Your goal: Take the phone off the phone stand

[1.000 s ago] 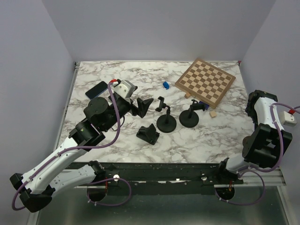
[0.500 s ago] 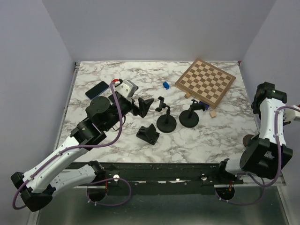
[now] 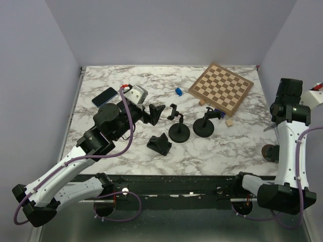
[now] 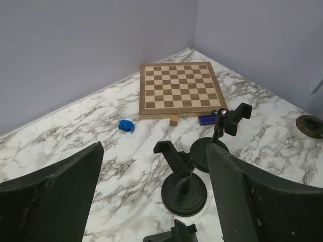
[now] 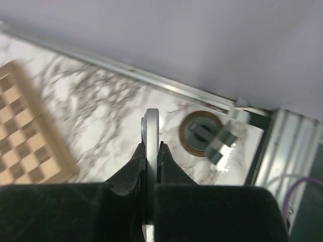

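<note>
In the right wrist view my right gripper (image 5: 150, 147) is shut on a thin silver phone (image 5: 151, 123), seen edge-on and standing up between the pads. Below and to its right sits a round brown-rimmed phone stand (image 5: 204, 133) with a grey clamp; the phone is clear of it. From above, this stand (image 3: 270, 151) lies at the table's right edge under the raised right gripper (image 3: 274, 122). My left gripper (image 3: 154, 113) stands open over the table's middle left, its fingers (image 4: 60, 191) wide apart with nothing between them.
Two black round-based stands (image 3: 178, 132) (image 3: 204, 126) and a folded black holder (image 3: 159, 144) stand mid-table. A chessboard (image 3: 221, 88) lies at the back right, near a blue piece (image 3: 178, 91), a purple brick (image 3: 216, 112) and a wooden cube (image 3: 228, 122). A dark phone (image 3: 104, 96) lies back left.
The right arm has swung up from a folded, low pose to a tall one, uncovering the brown-rimmed stand at the table's edge. The left arm has barely moved.
</note>
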`<state>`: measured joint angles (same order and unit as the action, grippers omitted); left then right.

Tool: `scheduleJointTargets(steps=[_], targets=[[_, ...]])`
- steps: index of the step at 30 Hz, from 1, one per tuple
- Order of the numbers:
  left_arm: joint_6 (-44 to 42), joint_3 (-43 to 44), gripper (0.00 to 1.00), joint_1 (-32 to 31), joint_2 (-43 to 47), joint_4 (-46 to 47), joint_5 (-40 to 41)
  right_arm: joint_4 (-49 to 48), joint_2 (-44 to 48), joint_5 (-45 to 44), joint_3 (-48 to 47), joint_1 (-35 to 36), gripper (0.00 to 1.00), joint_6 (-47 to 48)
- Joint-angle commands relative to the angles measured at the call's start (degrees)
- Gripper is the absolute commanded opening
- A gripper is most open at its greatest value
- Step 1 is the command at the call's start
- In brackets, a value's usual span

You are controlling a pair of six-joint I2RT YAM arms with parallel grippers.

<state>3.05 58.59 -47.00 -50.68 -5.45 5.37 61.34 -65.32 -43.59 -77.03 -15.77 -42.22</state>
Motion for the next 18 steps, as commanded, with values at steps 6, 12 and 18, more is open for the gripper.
scheduleJointTargets(steps=[6, 12, 18], targets=[[-1.2, -0.8, 0.91, -0.3, 0.7, 0.8, 4.4, -13.3, -2.8, 23.6, -8.9, 8.2, 0.01, 13.0], [-1.1, -1.8, 0.91, -0.2, 2.6, 2.3, 3.2, -14.0, -6.5, 27.5, -18.4, 19.1, 0.01, 6.1], [-1.4, -2.5, 0.91, -0.2, 4.6, 3.7, 1.0, -18.0, -9.3, 28.9, -24.0, 30.3, 0.01, -3.0]])
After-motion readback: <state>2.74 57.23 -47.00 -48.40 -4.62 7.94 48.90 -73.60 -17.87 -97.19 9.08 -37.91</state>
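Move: The chessboard, towards which the right gripper takes the phone it already holds, lies about 35 cm ahead, 22 cm to the left and 27 cm below. The nearer middle phone stand is some 8 cm ahead and 36 cm left, 20 cm down; the purple box about 19 cm ahead and 25 cm left, at table level. The right-edge stand sits 7 cm back, level sideways, 20 cm below. From the left gripper the chessboard is roughly 34 cm ahead, 45 cm right, 37 cm below. Swing the right gripper quickly inward from the right edge of the table, about 20 cm left and 14 cm forward, climbing some 11 cm as you go, to carry the phone towards the chessboard side. Turn the wrist about 45 degrees counter-clockwise while tipping the fingers up, and keep them pinched on the phone. ##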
